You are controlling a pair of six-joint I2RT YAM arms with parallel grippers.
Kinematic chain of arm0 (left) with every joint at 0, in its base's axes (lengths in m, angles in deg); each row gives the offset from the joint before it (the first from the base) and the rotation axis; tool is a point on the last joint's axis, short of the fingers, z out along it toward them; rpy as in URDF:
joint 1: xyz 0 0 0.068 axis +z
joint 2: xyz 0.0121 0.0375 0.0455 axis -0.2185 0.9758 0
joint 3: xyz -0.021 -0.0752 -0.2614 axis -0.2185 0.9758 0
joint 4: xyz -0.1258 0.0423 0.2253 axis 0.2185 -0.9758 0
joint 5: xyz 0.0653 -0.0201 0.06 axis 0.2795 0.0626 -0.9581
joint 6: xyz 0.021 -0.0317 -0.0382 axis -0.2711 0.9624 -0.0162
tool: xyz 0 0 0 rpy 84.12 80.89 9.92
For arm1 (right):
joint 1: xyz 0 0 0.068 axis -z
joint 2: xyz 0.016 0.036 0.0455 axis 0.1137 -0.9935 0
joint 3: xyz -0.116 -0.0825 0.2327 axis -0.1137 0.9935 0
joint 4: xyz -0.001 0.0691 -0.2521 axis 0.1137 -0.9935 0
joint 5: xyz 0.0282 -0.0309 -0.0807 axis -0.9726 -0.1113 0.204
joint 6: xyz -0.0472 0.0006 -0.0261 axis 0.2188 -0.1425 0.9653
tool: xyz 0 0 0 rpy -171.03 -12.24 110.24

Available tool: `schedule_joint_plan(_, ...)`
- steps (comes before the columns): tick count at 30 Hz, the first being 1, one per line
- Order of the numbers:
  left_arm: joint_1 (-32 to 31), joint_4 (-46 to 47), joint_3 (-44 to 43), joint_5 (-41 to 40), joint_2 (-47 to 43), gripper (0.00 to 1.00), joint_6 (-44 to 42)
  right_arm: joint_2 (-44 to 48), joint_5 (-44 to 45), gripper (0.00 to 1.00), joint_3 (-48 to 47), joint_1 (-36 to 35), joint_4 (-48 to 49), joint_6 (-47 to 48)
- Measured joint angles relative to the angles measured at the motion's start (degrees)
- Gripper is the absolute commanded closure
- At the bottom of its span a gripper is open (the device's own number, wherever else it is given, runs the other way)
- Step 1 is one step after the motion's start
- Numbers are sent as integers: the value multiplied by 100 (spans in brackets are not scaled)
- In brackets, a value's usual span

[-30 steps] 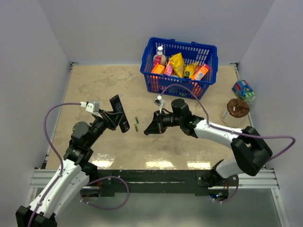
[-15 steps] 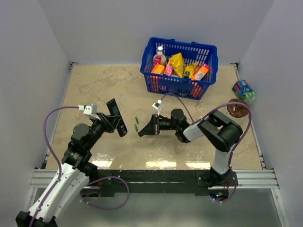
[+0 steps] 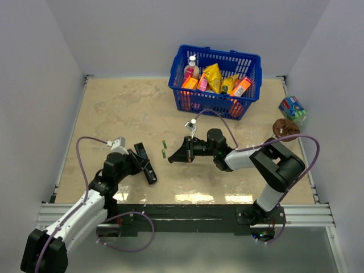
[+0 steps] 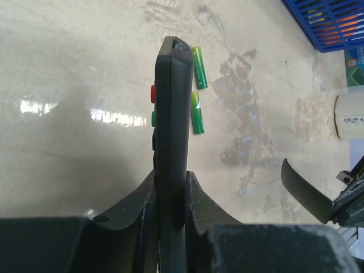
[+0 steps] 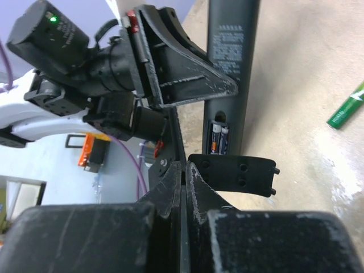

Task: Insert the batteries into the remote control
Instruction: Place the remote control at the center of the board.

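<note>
My left gripper (image 3: 139, 161) (image 4: 170, 173) is shut on the black remote control (image 3: 151, 175) (image 4: 172, 108), held edge-on low over the table. Seen from the right wrist, the remote control (image 5: 230, 57) shows its back, and two dark cells (image 5: 219, 137) sit in its open compartment. Two green batteries (image 3: 164, 148) (image 4: 197, 112) lie end to end on the table just right of the remote's far half; one battery (image 5: 347, 108) shows in the right wrist view. My right gripper (image 3: 173, 158) (image 5: 186, 165) is shut on a thin black battery cover (image 5: 233, 173) (image 4: 304, 190), right of the batteries.
A blue basket (image 3: 251, 63) full of packets and a bottle stands at the back. A brown lump (image 3: 285, 129) and a green-blue box (image 3: 292, 108) lie at the right edge. Grey walls close in both sides.
My left arm has drawn back toward the near edge and lowered the remote closer to the table. The right arm folded its elbow and its gripper shifted slightly left, still holding the cover.
</note>
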Motion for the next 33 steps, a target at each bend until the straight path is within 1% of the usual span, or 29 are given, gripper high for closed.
schedule_joint_plan(7, 0, 964, 2, 166, 861, 100, 149, 516, 212, 100, -131, 0, -1268, 662)
schedule_joint_plan(8, 0, 1075, 24, 186, 925, 98, 162, 586, 251, 100, -166, 0, -1480, 763)
schedule_joint_plan(9, 0, 1231, 76, 201, 977, 93, 219, 667, 280, 100, -212, 0, -1700, 883)
schedule_joint_plan(11, 0, 1414, 166, 221, 1029, 87, 326, 776, 330, 100, -293, 0, -2000, 1045)
schedule_joint_plan(12, 0, 1508, 210, 238, 1064, 83, 389, 815, 372, 100, -343, 0, -2135, 1126)
schedule_joint_plan(16, 0, 1633, 262, 260, 1189, 76, 570, 890, 431, 100, -485, 0, -2463, 1327)
schedule_joint_plan(20, 0, 1333, 177, 146, 1193, 71, 586, 918, 457, 100, -527, 0, -2686, 1427)
schedule_joint_plan(21, 0, 1204, 155, 96, 1176, 67, 584, 927, 472, 100, -535, 0, -2739, 1453)
schedule_joint_plan(26, 0, 415, 144, -181, 1095, 60, 608, 1016, 568, 100, -590, 0, -3025, 1585)
schedule_joint_plan(29, 0, 192, 92, -308, 973, 57, 638, 1113, 595, 100, -662, 0, -3174, 1661)
schedule_joint_plan(30, 0, 127, 74, -343, 957, 51, 640, 1145, 599, 100, -678, 0, -3211, 1681)
schedule_joint_plan(32, 0, 0, 20, -407, 931, 45, 702, 1209, 608, 100, -719, 0, -3276, 1729)
schedule_joint_plan(33, -2, -96, -35, -444, 916, 40, 721, 1237, 614, 100, -734, 0, -3292, 1753)
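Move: The left hand already pinches the remote control on its edge, its long way running fore-and-aft, back facing right; its resting spot is almost right below, about 2 cm back and 4 cm down. One loose green battery lies some 7 cm ahead and 10 cm to the right, the other about 12 cm ahead and 10 cm right. The battery cover, in the right fingers, is 13 cm right, 3 cm ahead, 6 cm higher. From the right hand the spot is 13 cm left, 4 cm back, 11 cm below. The left hand first eases the pinched remote about 1 cm forward and 1.5 cm to the right, then sinks roughly 3 cm towards the board while swinging back leftward and slightly back, tipping down about 10 degrees as its fingers spread from the pinch to about half open and let go of the remote. The right hand keeps its shut grip on the battery cover and draws off only a little to the right, with a late lift of about 1.5 cm and a roll of some 10 degrees. ##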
